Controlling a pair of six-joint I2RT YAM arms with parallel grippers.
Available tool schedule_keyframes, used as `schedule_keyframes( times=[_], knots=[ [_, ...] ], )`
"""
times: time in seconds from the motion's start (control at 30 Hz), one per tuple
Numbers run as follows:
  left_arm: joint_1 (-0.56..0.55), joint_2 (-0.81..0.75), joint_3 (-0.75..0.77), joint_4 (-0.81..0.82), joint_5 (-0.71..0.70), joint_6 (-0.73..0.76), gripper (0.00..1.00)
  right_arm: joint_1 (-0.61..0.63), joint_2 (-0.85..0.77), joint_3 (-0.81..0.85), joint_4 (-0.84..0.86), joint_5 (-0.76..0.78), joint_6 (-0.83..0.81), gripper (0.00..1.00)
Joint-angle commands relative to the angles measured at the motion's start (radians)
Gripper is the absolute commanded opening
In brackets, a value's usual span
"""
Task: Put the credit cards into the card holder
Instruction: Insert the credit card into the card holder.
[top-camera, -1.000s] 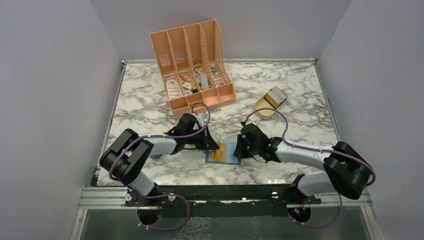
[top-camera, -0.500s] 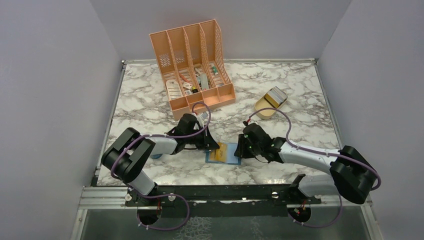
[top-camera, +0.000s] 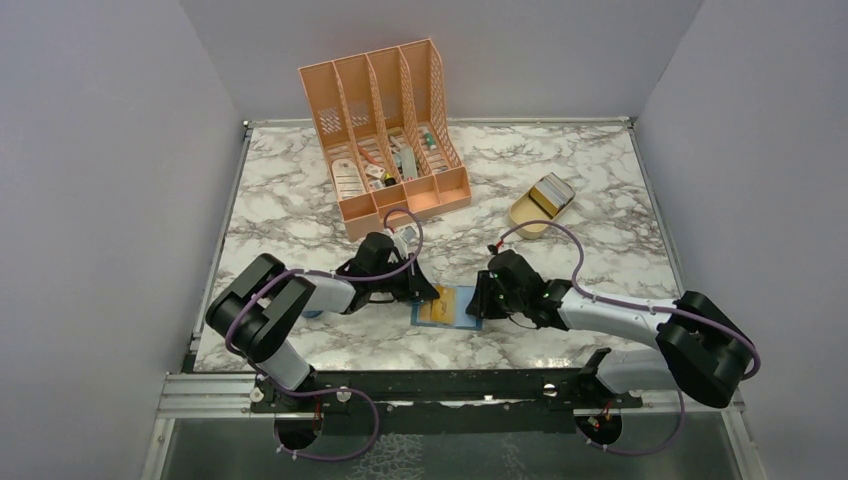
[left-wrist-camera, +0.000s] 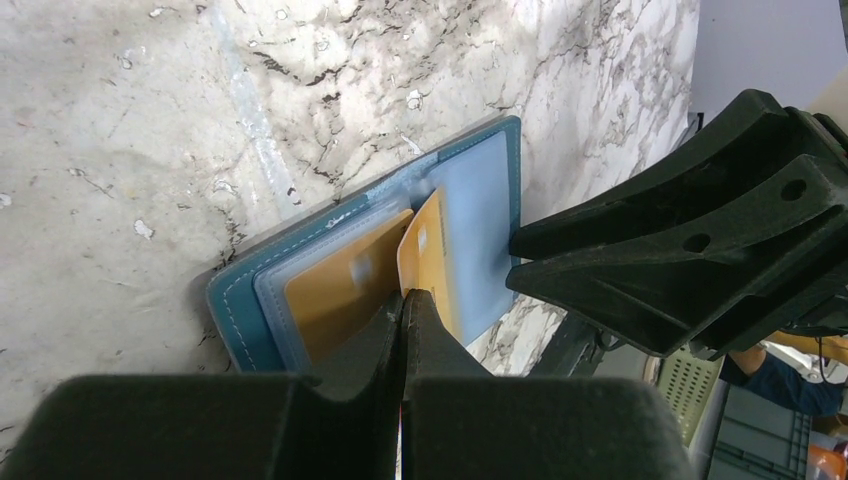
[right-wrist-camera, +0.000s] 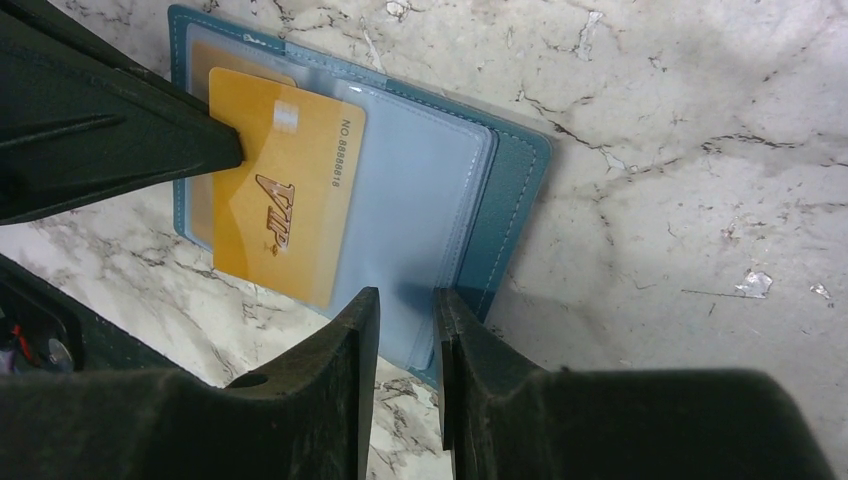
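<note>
The teal card holder (top-camera: 465, 318) lies open on the marble between the two arms, pale blue sleeves up (right-wrist-camera: 420, 200). One gold credit card (left-wrist-camera: 335, 290) sits inside a sleeve. A second gold credit card (right-wrist-camera: 280, 200), marked VIP, slants over the holder's left half. My left gripper (left-wrist-camera: 403, 297) is shut on that card's edge, and the card (left-wrist-camera: 432, 250) rises edge-on from the fingertips. My right gripper (right-wrist-camera: 405, 300) is open by a narrow gap, just above the sleeve's near corner and holding nothing. From above, the left gripper (top-camera: 432, 295) and right gripper (top-camera: 478, 305) flank the holder.
A large peach desk organizer (top-camera: 385, 130) full of small items stands at the back. A tan oval tray (top-camera: 540, 205) sits at the back right. A small bluish thing (top-camera: 312, 313) peeks out under the left arm. Grey walls close in three sides.
The right gripper's jaws have spread apart and it has edged slightly right. The left gripper stays shut on the card, barely moved.
</note>
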Motion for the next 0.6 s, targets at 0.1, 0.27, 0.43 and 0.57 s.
schedule_keyframes(
  times=[0.1,0.27,0.43,0.57],
  knots=[
    [-0.025,0.013,-0.054,0.069,-0.087,-0.033,0.0,0.001,0.013,-0.019,0.064,-0.02,0.03,0.27],
    [-0.049,0.018,-0.056,0.097,-0.113,-0.065,0.0,0.002,0.013,-0.016,0.069,-0.024,0.034,0.27],
    [-0.053,-0.012,-0.052,0.092,-0.122,-0.072,0.27,0.002,-0.026,0.035,-0.04,0.048,-0.007,0.27],
    [-0.053,-0.06,-0.06,0.064,-0.144,-0.077,0.4,0.001,-0.063,0.054,-0.096,0.105,-0.028,0.27]
  ],
)
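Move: The left fingers already pinch the VIP card by its left edge; the right pocket of the card holder has its middle some 7 cm to their right, 2 cm back and 2 cm below. The card's own middle lies 2 cm right and 1 cm back, and the left pocket 2 cm left and 2 cm back. From the right hand, the right pocket is about 2 cm ahead, 1 cm left and 1 cm below. Pinching the card, the left hand edges roughly half a centimetre right towards the right pocket, then opens. ##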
